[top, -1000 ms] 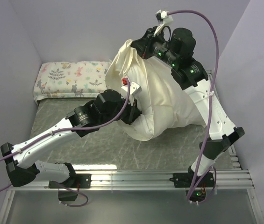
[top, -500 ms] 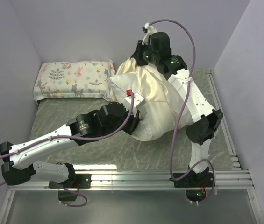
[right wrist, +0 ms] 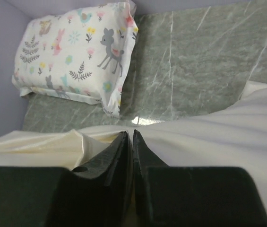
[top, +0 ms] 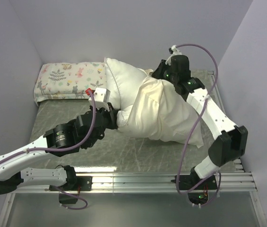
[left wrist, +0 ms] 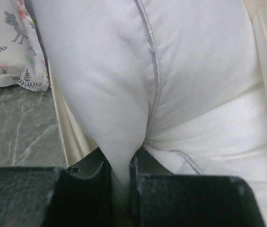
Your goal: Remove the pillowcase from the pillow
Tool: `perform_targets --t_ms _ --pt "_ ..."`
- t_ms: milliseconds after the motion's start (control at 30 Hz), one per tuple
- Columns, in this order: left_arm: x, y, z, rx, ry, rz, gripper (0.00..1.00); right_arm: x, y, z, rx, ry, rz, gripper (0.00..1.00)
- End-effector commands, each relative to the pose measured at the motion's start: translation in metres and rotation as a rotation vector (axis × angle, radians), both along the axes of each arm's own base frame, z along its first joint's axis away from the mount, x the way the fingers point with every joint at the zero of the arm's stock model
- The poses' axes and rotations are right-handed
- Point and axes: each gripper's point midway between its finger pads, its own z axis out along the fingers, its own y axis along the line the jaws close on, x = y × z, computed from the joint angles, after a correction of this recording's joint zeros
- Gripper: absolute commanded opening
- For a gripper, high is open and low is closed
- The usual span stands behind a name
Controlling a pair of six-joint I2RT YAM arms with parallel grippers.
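Note:
The white pillow (top: 119, 82) sticks out of the cream pillowcase (top: 171, 116) at the back middle of the table. My left gripper (top: 116, 117) is shut on a pinch of the pillow's near edge. In the left wrist view the white pillow (left wrist: 119, 71) narrows down between the jaws of my left gripper (left wrist: 121, 170), with a strip of cream pillowcase (left wrist: 69, 127) beside it. My right gripper (top: 159, 75) sits at the case's far end. In the right wrist view my right gripper (right wrist: 133, 135) is shut on a fold of the pillowcase (right wrist: 43, 146).
A small floral animal-print pillow (top: 72, 80) lies against the back left wall, and shows in the right wrist view as the floral pillow (right wrist: 72, 56). The grey marbled mat (top: 138, 151) covers the table. A metal rail (top: 161, 179) runs along the near edge. Walls close in left, back and right.
The left gripper has drawn back to the left with the pillow, whose white end now shows outside the case. The right gripper has come down and to the right with the case.

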Motion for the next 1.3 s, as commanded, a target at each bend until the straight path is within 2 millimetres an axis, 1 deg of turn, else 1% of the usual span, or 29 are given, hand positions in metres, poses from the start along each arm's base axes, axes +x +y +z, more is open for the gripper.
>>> perform_targets --t_ms 0,33,67,100,133,167,200,233,267,333,367,400,467,533,667,700,767,867,900,933,967,1000,1033,1067,1100,1133,1167,1200,1267 --pt "0.022 0.033 0.053 -0.156 -0.09 0.225 0.0 -0.006 -0.024 0.004 0.013 -0.058 -0.054 0.22" --pt "0.025 0.031 0.055 -0.152 -0.09 0.225 0.0 -0.011 -0.025 0.009 0.019 -0.067 -0.051 0.27" --pt "0.027 0.029 0.064 -0.162 -0.096 0.22 0.0 -0.02 -0.026 0.022 0.031 -0.091 -0.042 0.37" --pt "0.03 0.026 0.067 -0.153 -0.1 0.215 0.0 -0.025 -0.027 0.028 0.037 -0.101 -0.039 0.41" --pt "0.034 0.017 0.067 -0.133 -0.102 0.208 0.0 -0.033 -0.028 0.046 0.055 -0.133 -0.028 0.45" --pt "0.036 0.016 0.081 -0.155 -0.117 0.206 0.0 -0.039 -0.028 0.053 0.061 -0.134 -0.021 0.53" --pt "0.039 0.007 0.082 -0.132 -0.124 0.192 0.0 -0.044 -0.028 0.072 0.076 -0.167 -0.012 0.56" --pt "0.041 0.007 0.097 -0.152 -0.137 0.191 0.0 -0.051 -0.031 0.087 0.088 -0.189 -0.016 0.59" --pt "0.043 0.005 0.101 -0.151 -0.141 0.191 0.0 -0.056 -0.035 0.093 0.084 -0.189 -0.026 0.65" --pt "0.048 -0.006 0.103 -0.122 -0.143 0.179 0.0 -0.065 -0.045 0.125 0.1 -0.243 -0.062 0.7" --pt "0.049 -0.007 0.112 -0.135 -0.15 0.176 0.0 -0.07 -0.049 0.129 0.09 -0.234 -0.077 0.74" --pt "0.051 -0.012 0.111 -0.126 -0.15 0.172 0.0 -0.075 -0.055 0.148 0.101 -0.271 -0.095 0.77" --pt "0.054 -0.016 0.116 -0.131 -0.152 0.161 0.0 -0.085 -0.064 0.166 0.128 -0.297 -0.123 0.8" --pt "0.058 -0.022 0.112 -0.115 -0.142 0.153 0.0 -0.098 -0.068 0.189 0.169 -0.339 -0.126 0.81" --pt "0.068 -0.022 0.11 -0.107 -0.131 0.16 0.0 -0.124 -0.068 0.216 0.224 -0.396 -0.083 0.82" --pt "0.071 -0.023 0.108 -0.106 -0.126 0.16 0.0 -0.126 -0.068 0.214 0.225 -0.394 -0.083 0.83" --pt "0.077 -0.02 0.102 -0.099 -0.113 0.161 0.0 -0.135 -0.072 0.218 0.23 -0.412 -0.086 0.84" --pt "0.087 -0.015 0.093 -0.094 -0.099 0.175 0.0 -0.146 -0.069 0.216 0.243 -0.413 -0.051 0.84" --pt "0.088 -0.016 0.093 -0.101 -0.095 0.163 0.0 -0.147 -0.067 0.206 0.244 -0.399 -0.04 0.84" --pt "0.089 -0.015 0.091 -0.101 -0.091 0.162 0.0 -0.165 -0.063 0.211 0.274 -0.419 0.008 0.84" --pt "0.093 -0.012 0.092 -0.103 -0.092 0.169 0.0 -0.171 -0.059 0.213 0.293 -0.442 0.037 0.84" --pt "0.094 -0.014 0.091 -0.104 -0.088 0.161 0.0 -0.173 -0.054 0.193 0.29 -0.406 0.054 0.84" --pt "0.095 -0.014 0.09 -0.1 -0.087 0.16 0.0 -0.187 -0.055 0.194 0.298 -0.425 0.064 0.83" --pt "0.098 -0.013 0.091 -0.1 -0.086 0.162 0.0 -0.196 -0.047 0.188 0.302 -0.422 0.099 0.84" --pt "0.1 -0.015 0.088 -0.093 -0.08 0.159 0.0 -0.198 -0.041 0.167 0.283 -0.385 0.11 0.84" --pt "0.101 -0.017 0.087 -0.089 -0.075 0.152 0.0 -0.209 -0.041 0.163 0.274 -0.399 0.119 0.84" --pt "0.102 -0.017 0.087 -0.089 -0.076 0.151 0.0 -0.216 -0.034 0.158 0.277 -0.397 0.126 0.84" --pt "0.104 -0.019 0.085 -0.085 -0.072 0.148 0.0 -0.216 -0.03 0.139 0.263 -0.37 0.134 0.84" --pt "0.105 -0.021 0.086 -0.083 -0.069 0.144 0.0 -0.225 -0.029 0.132 0.28 -0.375 0.136 0.84"
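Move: The left hand already grips a corner of the white pillow; the pillow's bare part centres about 17 cm ahead of it and 6 cm right, roughly level, and the pillowcase's middle is 9 cm ahead, 28 cm right and 10 cm lower. The patterned pillow lies some 30 cm ahead, 24 cm left and 28 cm below. From the right hand, at the case's far edge, the pillowcase's middle is about 17 cm back, 5 cm right and 6 cm below, the bare part 7 cm back and 17 cm left. The right hand, its fingers already parting slightly, opens wide and comes free of the far edge of the pillowcase, climbing some 20 cm while drawing back and a little right, then sinks about 9 cm as it keeps coming back and swings left again, ending open on the robot's side of the case. The left hand keeps its pinch on the pillow corner and carries it about 10 cm forward and first up, then slightly down, hardly turning. ##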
